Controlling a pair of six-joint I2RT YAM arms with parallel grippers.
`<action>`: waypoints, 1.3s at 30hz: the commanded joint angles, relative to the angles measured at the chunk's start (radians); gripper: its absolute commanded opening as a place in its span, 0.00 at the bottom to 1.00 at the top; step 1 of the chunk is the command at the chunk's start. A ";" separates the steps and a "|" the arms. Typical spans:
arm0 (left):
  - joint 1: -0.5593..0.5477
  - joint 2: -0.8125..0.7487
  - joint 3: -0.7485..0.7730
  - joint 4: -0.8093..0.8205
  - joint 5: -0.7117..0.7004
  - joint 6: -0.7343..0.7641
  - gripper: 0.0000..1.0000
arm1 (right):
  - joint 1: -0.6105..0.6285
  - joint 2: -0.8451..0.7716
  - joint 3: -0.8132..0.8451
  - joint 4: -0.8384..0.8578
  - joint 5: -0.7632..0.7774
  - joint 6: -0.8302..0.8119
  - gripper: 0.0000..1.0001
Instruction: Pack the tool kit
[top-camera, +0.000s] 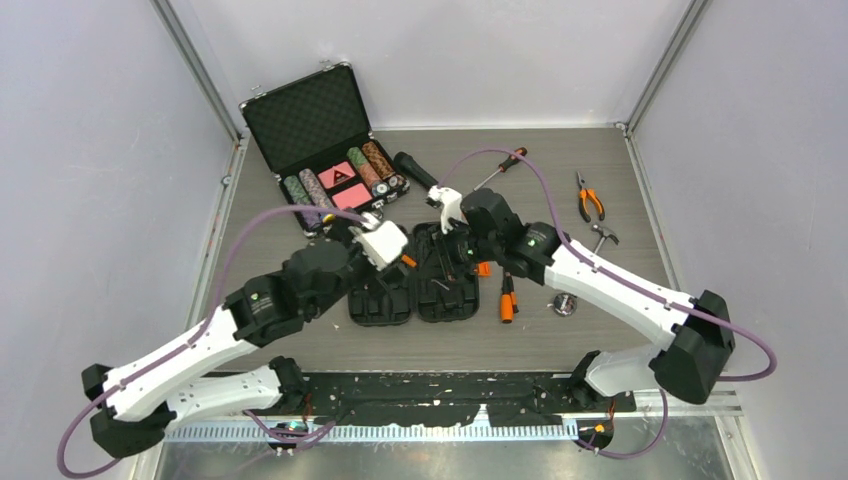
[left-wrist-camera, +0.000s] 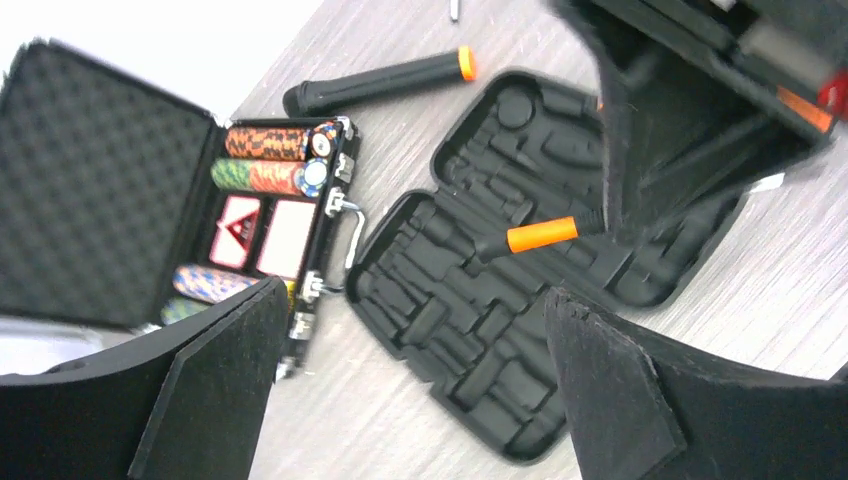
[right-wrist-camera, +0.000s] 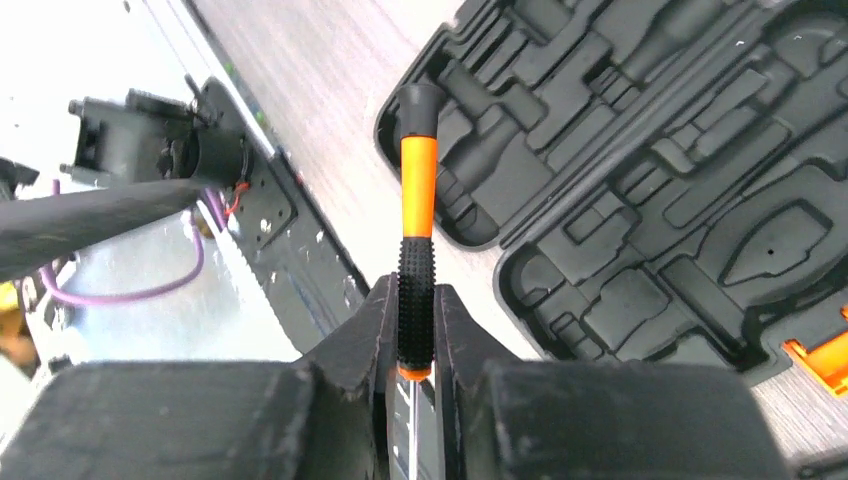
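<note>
The tool kit case (top-camera: 415, 288) lies open and flat at mid-table, its moulded slots (left-wrist-camera: 470, 320) showing, with a small orange latch (top-camera: 483, 268) on its right edge. My right gripper (right-wrist-camera: 416, 330) is shut on the black knurled end of an orange-and-black screwdriver (right-wrist-camera: 418, 200), held over the case (right-wrist-camera: 650, 180). In the left wrist view the screwdriver's handle (left-wrist-camera: 540, 233) pokes out from that gripper above the case. Hanging above the left half of the case, my left gripper (left-wrist-camera: 412, 300) is wide open and holds nothing.
An open poker chip case (top-camera: 310, 140) stands at the back left, and a black flashlight (top-camera: 415, 170) lies beside it. Loose on the table right of the kit are a screwdriver (top-camera: 500, 165), pliers (top-camera: 590, 198), a hammer (top-camera: 603, 236), an orange-and-black tool (top-camera: 508, 298) and a small round item (top-camera: 565, 305).
</note>
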 joint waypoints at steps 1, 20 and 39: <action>0.064 -0.085 -0.026 0.135 -0.065 -0.513 1.00 | 0.001 -0.105 -0.140 0.361 0.172 0.224 0.05; 0.235 -0.067 -0.264 0.433 0.219 -1.311 0.82 | 0.031 -0.153 -0.401 0.835 0.228 0.452 0.05; 0.286 -0.080 -0.344 0.468 0.180 -1.483 0.55 | 0.052 -0.141 -0.451 0.932 0.210 0.461 0.05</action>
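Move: The screwdriver I'm after is already pinched in my right hand, handle end towards the left. From my left hand it lies about 7 cm to the right, 1 cm back and 6 cm lower. The open tool case lies about 3 cm ahead of my right hand, 3 cm to its left and 20 cm below. The loose screwdrivers are about 16 cm to my right hand's right, level with it fore and aft, at that same table depth. My empty left hand first lifts some 2 cm and drifts left, then swings down and right towards the screwdriver handle, rolling about a quarter turn (its left side dropping) while its wide-open fingers narrow to around two thirds. My right hand keeps its pinch, pushes forward about 3 cm, then rises and eases left towards the left gripper, its fingers tilting up nearly level and swinging forward, before holding still. ##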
